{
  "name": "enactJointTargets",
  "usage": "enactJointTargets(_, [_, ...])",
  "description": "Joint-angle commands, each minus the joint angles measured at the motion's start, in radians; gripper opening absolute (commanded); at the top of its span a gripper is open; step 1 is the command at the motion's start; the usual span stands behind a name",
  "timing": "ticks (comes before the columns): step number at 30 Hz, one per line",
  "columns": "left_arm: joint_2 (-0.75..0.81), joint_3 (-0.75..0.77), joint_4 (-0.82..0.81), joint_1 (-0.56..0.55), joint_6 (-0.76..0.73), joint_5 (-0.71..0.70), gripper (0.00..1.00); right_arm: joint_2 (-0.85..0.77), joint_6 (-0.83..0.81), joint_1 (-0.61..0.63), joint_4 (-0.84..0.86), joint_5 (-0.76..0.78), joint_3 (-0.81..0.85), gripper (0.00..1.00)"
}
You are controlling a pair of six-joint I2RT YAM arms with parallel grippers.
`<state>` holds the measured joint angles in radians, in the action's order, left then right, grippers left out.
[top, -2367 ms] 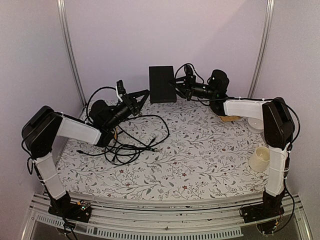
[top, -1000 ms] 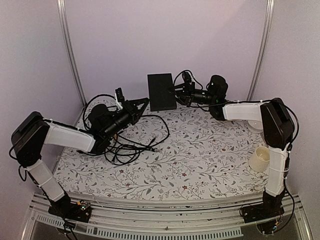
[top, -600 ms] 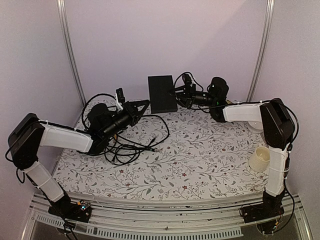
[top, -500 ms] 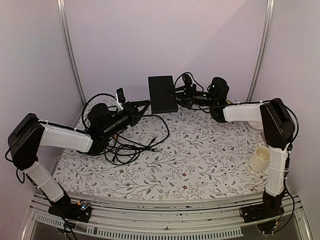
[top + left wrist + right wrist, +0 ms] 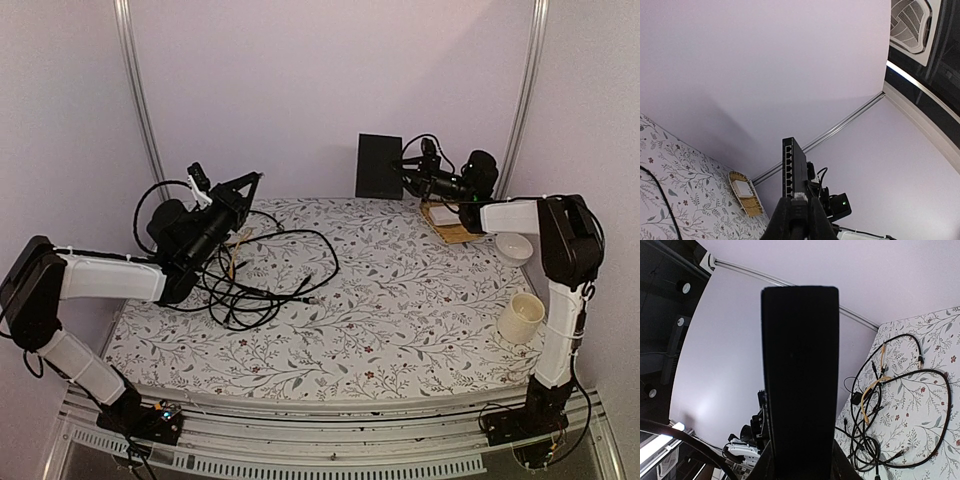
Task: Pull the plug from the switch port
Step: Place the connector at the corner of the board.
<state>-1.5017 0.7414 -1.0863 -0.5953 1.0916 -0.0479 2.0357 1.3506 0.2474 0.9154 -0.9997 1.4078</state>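
My right gripper (image 5: pixel 405 172) is shut on the switch (image 5: pixel 379 167), a flat black box held upright in the air at the back right. In the right wrist view the switch (image 5: pixel 800 375) fills the middle, clamped at its lower end in that gripper (image 5: pixel 801 460). My left gripper (image 5: pixel 248 180) is raised at the back left, far from the switch. In the left wrist view it (image 5: pixel 800 204) is shut on the plug (image 5: pixel 800 198), a small pale connector. The switch (image 5: pixel 796 165) and its row of ports show beyond the plug, which is out of the port.
A tangle of black cables (image 5: pixel 262 272) with one yellow strand lies on the floral tablecloth at the left. A wicker tray (image 5: pixel 452 232) holding a small white box sits at the back right. A white bowl (image 5: pixel 514 247) and a cream cup (image 5: pixel 520 318) stand along the right edge.
The arms have drawn apart: the right one carried the switch right, the left one rose and swung left with the plug. A wide gap now separates plug and switch.
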Motion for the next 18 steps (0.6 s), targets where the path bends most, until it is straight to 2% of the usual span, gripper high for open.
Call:
enactJointTargets(1, [0.004, -0.01, -0.001, 0.001, -0.018, -0.02, 0.0, -0.076, 0.013, 0.044, 0.1, -0.009, -0.015, 0.02])
enactJointTargets(5, [-0.007, -0.015, 0.04, 0.031, 0.029, 0.004, 0.0, -0.081, 0.005, 0.04, 0.087, -0.009, -0.037, 0.02])
enactJointTargets(11, [-0.064, 0.016, 0.2, 0.12, 0.113, 0.053, 0.0, -0.07, -0.045, 0.039, 0.004, -0.008, -0.082, 0.02])
enactJointTargets(18, [-0.156, 0.031, 0.283, 0.252, 0.179, 0.123, 0.0, -0.057, -0.185, 0.043, -0.154, 0.009, -0.133, 0.02])
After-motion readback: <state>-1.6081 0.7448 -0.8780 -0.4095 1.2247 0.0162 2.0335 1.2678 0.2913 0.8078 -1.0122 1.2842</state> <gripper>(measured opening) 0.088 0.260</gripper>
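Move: The far-left corner of the table, where my left hand is taking the connector, lies some 22 cm ahead of it, 20 cm left and 30 cm below. Down at table level, the cable pile sits about 4 cm back and 5 cm left, the yellow cable 8 cm ahead and 9 cm left. Under my right hand, which holds the switch, is bare tabletop about 30 cm below; the basket is roughly 13 cm ahead and 20 cm right. With the connector still pinched, I bring my left hand down about 10 cm while reaching forward and left some 6 cm each way, heading for the far-left corner and gathering speed as the fingers tip down about 20 degrees. My right hand keeps its grip on the switch, first easing back and left a little, then sinking towards the tabletop. ##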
